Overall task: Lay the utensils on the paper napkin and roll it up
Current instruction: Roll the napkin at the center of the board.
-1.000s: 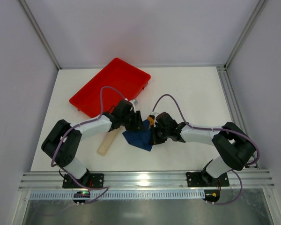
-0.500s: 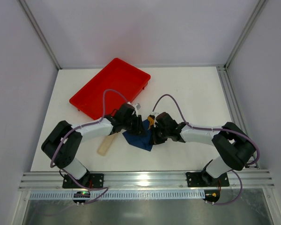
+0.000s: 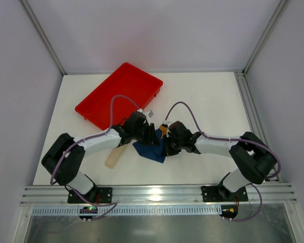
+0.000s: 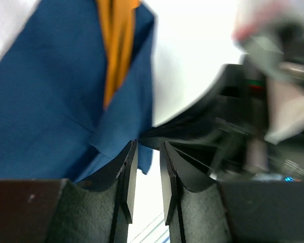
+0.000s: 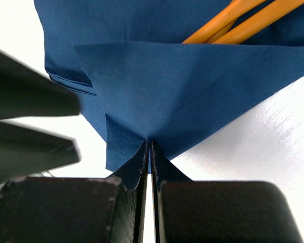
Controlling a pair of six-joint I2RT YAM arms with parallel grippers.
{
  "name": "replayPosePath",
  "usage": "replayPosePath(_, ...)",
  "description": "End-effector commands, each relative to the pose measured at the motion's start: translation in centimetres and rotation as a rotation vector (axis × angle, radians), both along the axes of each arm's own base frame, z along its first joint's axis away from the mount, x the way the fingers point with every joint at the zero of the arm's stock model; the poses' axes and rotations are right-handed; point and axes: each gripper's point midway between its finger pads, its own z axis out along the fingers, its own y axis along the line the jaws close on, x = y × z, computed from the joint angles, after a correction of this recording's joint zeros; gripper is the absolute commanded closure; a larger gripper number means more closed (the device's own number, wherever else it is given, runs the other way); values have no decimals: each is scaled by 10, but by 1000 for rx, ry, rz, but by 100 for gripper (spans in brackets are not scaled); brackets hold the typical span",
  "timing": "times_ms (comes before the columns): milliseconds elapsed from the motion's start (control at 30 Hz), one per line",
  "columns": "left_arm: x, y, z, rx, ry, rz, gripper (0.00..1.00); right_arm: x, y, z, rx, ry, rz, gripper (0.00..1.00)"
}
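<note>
The dark navy paper napkin [image 3: 150,151] lies on the white table between my two grippers, with one flap folded over the orange utensils [image 3: 163,130]. In the right wrist view the utensils [image 5: 233,20] poke out from under the folded napkin [image 5: 182,86]. My right gripper [image 5: 149,144] is shut on the pinched edge of that fold. My left gripper [image 4: 147,148] is open by a narrow gap, with its tips at the napkin's [image 4: 50,101] edge and holding nothing. An orange utensil [image 4: 116,45] lies ahead of it. In the top view the left gripper [image 3: 150,135] and right gripper [image 3: 168,146] nearly touch.
A red tray [image 3: 119,93] sits at the back left. A pale beige flat strip [image 3: 116,154] lies left of the napkin, under the left forearm. A metal rail [image 3: 248,106] runs along the table's right edge.
My left gripper has moved a little to the right, closer to the napkin and the right gripper. The right gripper has held still, pinching the napkin.
</note>
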Motion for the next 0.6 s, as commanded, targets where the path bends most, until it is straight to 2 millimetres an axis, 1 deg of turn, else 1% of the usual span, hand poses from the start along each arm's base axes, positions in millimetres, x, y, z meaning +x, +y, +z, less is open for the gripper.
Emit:
replayPosePath(0, 10, 0, -20, 59, -10, 8, 72, 5, 2, 8, 5, -34, -6, 96)
replayPosePath(33, 11, 1, -25, 76, -6, 9, 73, 5, 1, 9, 4, -36, -5, 96)
replayPosePath(67, 11, 3, -35, 96, 11, 12, 74, 5, 1, 9, 2, -39, -4, 96)
replayPosePath(133, 12, 4, -41, 115, 15, 21, 75, 4, 1, 12, 4, -47, 3, 96)
replayPosePath(267, 12, 9, -46, 138, 11, 32, 75, 4, 2, 20, 20, -65, 20, 96)
replayPosePath(367, 12, 13, -49, 159, 11, 38, 76, 3, 7, 34, 61, -90, 44, 96)
replayPosePath(433, 12, 14, -52, 167, 14, 40, 76, 3, 11, 44, 93, -95, 62, 96)
replayPosePath(567, 11, 15, -56, 168, 21, 44, 76, -2, 23, 52, 143, -82, 125, 95)
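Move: Directly under the left hand, about 6 cm down and a centimetre to its left, lies the inner edge of the napkin's folded flap. The orange utensils lie some 5 cm farther out and 3 cm to its right, 7 cm below; the wooden tray is roughly 19 cm to its left and 5 cm back. From the closed right fingertips, already on the fold's near end, that inner edge is about 4 cm left and 3 cm farther out, level. Coming down beside the right fingers, the left hand sinks about 6 cm and drifts slightly left, its left side tilting up some 10 degrees, until its nearly unchanged, partly open fingertips rest on the inner edge of the flap; there it stays. Only then does the right hand, still closed, lift off the fold's near end by roughly 3 cm. ##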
